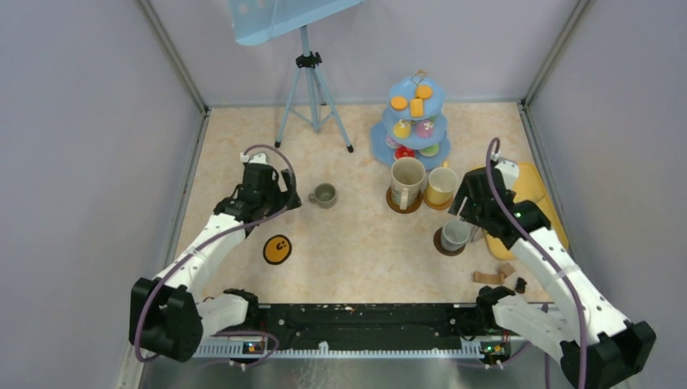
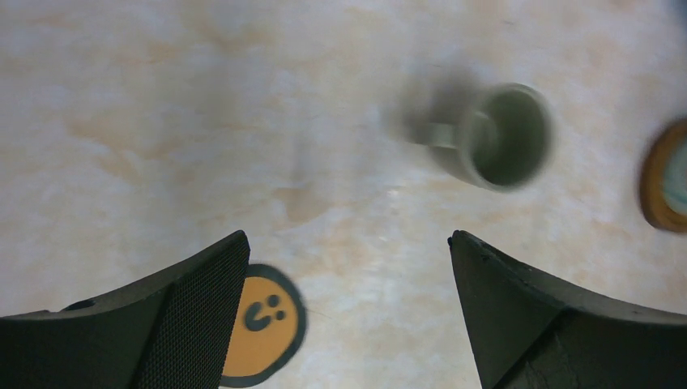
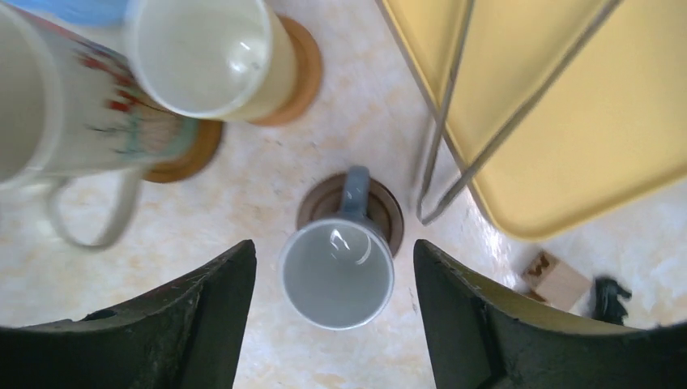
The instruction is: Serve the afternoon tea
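Note:
The light-blue three-tier cake stand (image 1: 416, 121) with small toy cakes stands at the back. In front of it, a large cream mug (image 1: 407, 180) and a yellow mug (image 1: 442, 185) each sit on a brown coaster. A small grey mug (image 3: 338, 271) stands upright on a brown coaster (image 3: 389, 212). My right gripper (image 3: 334, 245) is opening above it. Another grey mug (image 2: 498, 136) stands on the bare table, ahead and right of my open, empty left gripper (image 2: 347, 237). An orange smiley coaster (image 2: 263, 324) lies by its left finger.
The flat yellow tray (image 1: 531, 190) lies at the right with the metal tongs (image 3: 445, 121) across its edge. A tripod (image 1: 312, 89) holding a blue board stands at the back. A wooden block (image 1: 490, 275) and a small black piece (image 1: 520, 284) lie near the right arm.

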{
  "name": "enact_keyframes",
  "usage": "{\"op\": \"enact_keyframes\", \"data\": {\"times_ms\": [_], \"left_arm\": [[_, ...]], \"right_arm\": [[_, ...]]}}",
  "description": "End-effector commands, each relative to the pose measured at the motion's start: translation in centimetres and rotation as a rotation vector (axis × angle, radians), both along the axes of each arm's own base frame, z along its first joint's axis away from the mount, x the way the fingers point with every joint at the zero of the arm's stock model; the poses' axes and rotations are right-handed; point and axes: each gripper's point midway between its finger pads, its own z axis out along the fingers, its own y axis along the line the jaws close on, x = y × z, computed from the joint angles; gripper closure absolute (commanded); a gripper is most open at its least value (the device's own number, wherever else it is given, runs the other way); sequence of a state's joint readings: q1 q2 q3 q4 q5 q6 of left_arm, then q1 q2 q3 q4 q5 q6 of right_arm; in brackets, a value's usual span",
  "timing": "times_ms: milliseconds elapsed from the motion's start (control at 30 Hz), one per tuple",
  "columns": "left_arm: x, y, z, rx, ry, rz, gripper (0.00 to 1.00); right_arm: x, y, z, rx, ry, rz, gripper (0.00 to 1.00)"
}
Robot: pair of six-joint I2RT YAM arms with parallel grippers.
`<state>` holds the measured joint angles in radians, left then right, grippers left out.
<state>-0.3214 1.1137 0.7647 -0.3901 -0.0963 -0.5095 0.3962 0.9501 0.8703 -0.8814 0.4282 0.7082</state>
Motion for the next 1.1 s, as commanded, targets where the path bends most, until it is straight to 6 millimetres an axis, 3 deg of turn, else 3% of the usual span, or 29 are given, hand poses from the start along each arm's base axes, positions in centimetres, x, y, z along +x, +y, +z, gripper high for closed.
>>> {"op": "enact_keyframes", "data": {"times_ms": [0,133,233,367,533,633,700,767,933,1000,1067], "left_arm": [[-1.6,6.6,-4.2,0.043,0.224,0.323,0.01],[-3.6,9.4,-7.8,-0.085,0.339,0.457,0.04],[-4.3,10.0,-8.7,-0.105,0.364,0.521,0.05],[-5.9,8.7,-9.8,-0.169,0.433,0.524,0.05],[-7.5,7.0,-12.5,-0.234,0.505,0.506,0.10],[-7.4,6.4,-13.1,-0.254,0.498,0.479,0.21],[-7.5,4.7,-13.1,-0.274,0.512,0.436,0.27],[-8.0,1.8,-13.2,-0.260,0.536,0.359,0.29],[-10.1,-7.8,-12.5,-0.266,0.598,0.049,0.39],[-10.1,-10.0,-12.1,-0.257,0.598,-0.040,0.39],[-9.5,-10.9,-11.2,-0.246,0.562,-0.095,0.39]], "right_arm": [[2.0,0.7,6.8,-0.006,-0.226,0.153,0.29],[3.2,3.4,8.8,0.058,-0.318,0.290,0.28],[3.8,5.1,9.3,0.123,-0.355,0.346,0.29],[4.3,6.1,9.8,0.166,-0.392,0.371,0.30],[4.4,5.9,10.5,0.153,-0.411,0.373,0.31],[3.9,5.5,10.3,0.146,-0.413,0.363,0.31],[3.6,5.2,10.2,0.142,-0.416,0.357,0.32],[3.4,5.1,10.3,0.139,-0.416,0.355,0.32],[3.3,5.1,11.2,0.135,-0.450,0.369,0.33],[3.6,5.8,11.3,0.145,-0.466,0.406,0.33],[3.7,7.2,11.3,0.174,-0.477,0.485,0.33]]}}
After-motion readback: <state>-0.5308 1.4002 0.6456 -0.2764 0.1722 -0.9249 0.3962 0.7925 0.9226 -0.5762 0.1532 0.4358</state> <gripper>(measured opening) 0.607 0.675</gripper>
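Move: The smiley coaster lies some 9 cm back and 6 cm to the left of the left hand, about 11 cm below it; the small green cup stands roughly 8 cm ahead and 10 cm to its right. From the right hand the coaster is about 57 cm left and 5 cm back. That hand hangs some 11 cm above the grey cup, 2 cm behind it; the yellow cup stands about 13 cm ahead and 4 cm left. Down and to the left by about 10 cm each, then a little back, the open left hand swoops to the smiley coaster, turning counter-clockwise and tipping down; its fingers close partway and, staying low, it sweeps some 20 cm right, swinging back clockwise, past and away from the coaster. The right hand climbs about 10 cm off the grey cup, drifting left and forward, its fingers tilting up. ##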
